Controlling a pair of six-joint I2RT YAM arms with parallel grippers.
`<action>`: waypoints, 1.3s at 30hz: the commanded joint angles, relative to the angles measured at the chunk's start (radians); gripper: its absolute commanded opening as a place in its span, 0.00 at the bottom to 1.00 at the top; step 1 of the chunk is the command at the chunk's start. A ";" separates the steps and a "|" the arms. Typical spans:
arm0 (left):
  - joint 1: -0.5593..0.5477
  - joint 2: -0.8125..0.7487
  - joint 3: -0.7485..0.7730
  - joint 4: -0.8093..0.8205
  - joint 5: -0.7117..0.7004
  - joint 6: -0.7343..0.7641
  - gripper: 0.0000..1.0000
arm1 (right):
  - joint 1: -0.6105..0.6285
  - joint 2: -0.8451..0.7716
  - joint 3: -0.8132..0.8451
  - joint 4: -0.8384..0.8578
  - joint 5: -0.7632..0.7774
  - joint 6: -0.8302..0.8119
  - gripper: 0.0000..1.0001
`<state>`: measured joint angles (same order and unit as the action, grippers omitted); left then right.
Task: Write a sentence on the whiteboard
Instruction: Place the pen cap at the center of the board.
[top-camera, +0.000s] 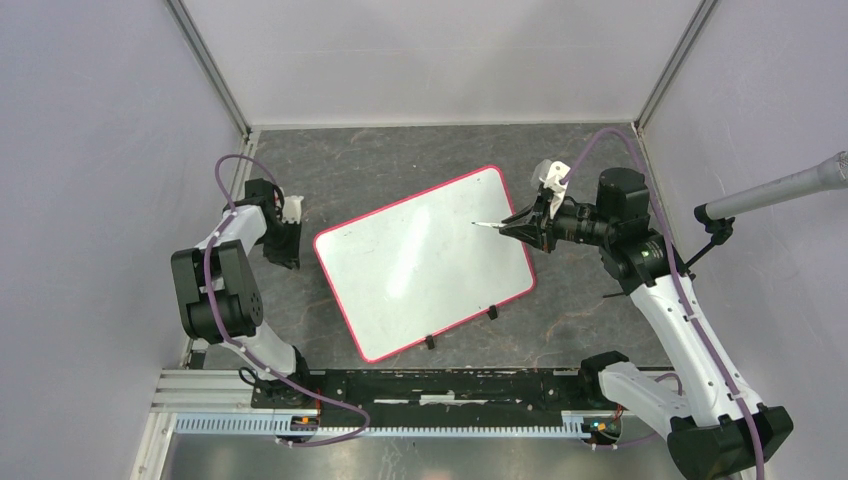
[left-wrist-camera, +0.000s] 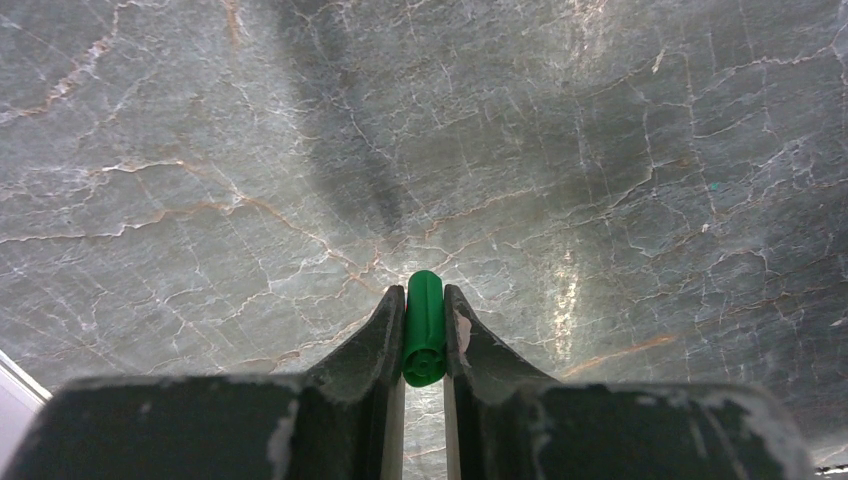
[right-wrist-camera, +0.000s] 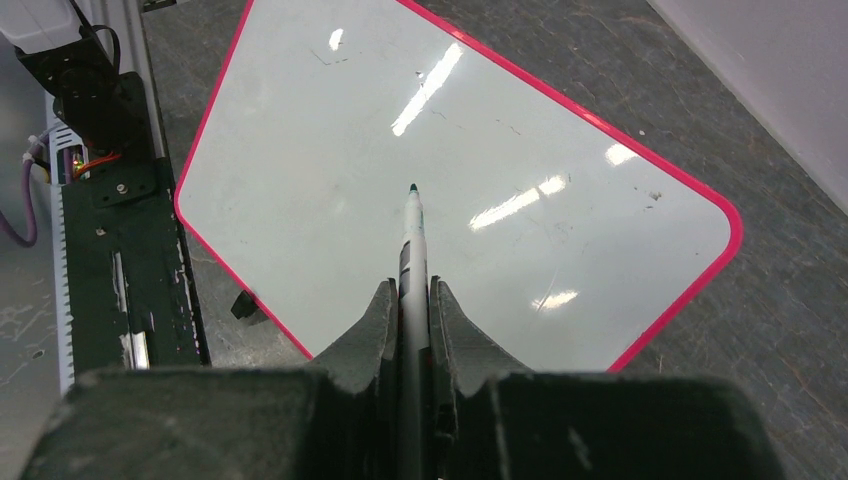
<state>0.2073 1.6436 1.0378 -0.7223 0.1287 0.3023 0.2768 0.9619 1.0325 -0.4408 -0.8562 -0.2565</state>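
The whiteboard lies tilted on the dark marble table, white and glossy with a red-pink rim. No sentence is in view on it; its face shows only glare and faint smudges. My right gripper is shut on a white marker. The marker's dark green tip points over the board's right part, well clear of it. My left gripper sits left of the board over bare table, shut on a green marker cap.
Two small black clips sit at the board's near edge. A black and metal rail runs along the table's front. A grey pole reaches in from the right wall. Grey walls close in three sides.
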 joint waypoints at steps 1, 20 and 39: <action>-0.001 0.012 -0.013 0.046 0.008 0.052 0.08 | 0.000 -0.001 0.009 0.025 -0.046 -0.020 0.00; -0.006 -0.007 0.030 -0.067 0.045 0.084 0.40 | -0.001 0.014 0.052 -0.002 -0.027 -0.028 0.00; -0.080 0.123 0.180 -0.109 0.772 0.043 0.60 | -0.001 0.034 0.145 -0.054 0.009 -0.030 0.00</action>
<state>0.1608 1.6730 1.2442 -0.8814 0.6788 0.3508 0.2768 0.9901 1.1126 -0.4889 -0.8619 -0.2718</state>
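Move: Between the left fingertips the pen cap is already held, the bare table spot for it only about 1 cm below. The whiteboard's left corner stands some 6 cm ahead and 4 cm to the right; the board's middle is about 28 cm to the right, level with the hand. The toy lies about 12 cm ahead and 6 cm left. From the right hand, the cap is some 45 cm left, 5 cm ahead and 26 cm lower. Settling the last half centimetre to the table, the left hand opens its fingers around the pen cap and eases back slightly. It then rises about 8 cm and swings some 10 cm to the right, slightly forward, towards the whiteboard's left corner, fingers tilting some 30 degrees towards the right. The right hand keeps hold of the marker above the board, rising barely 2 cm. ##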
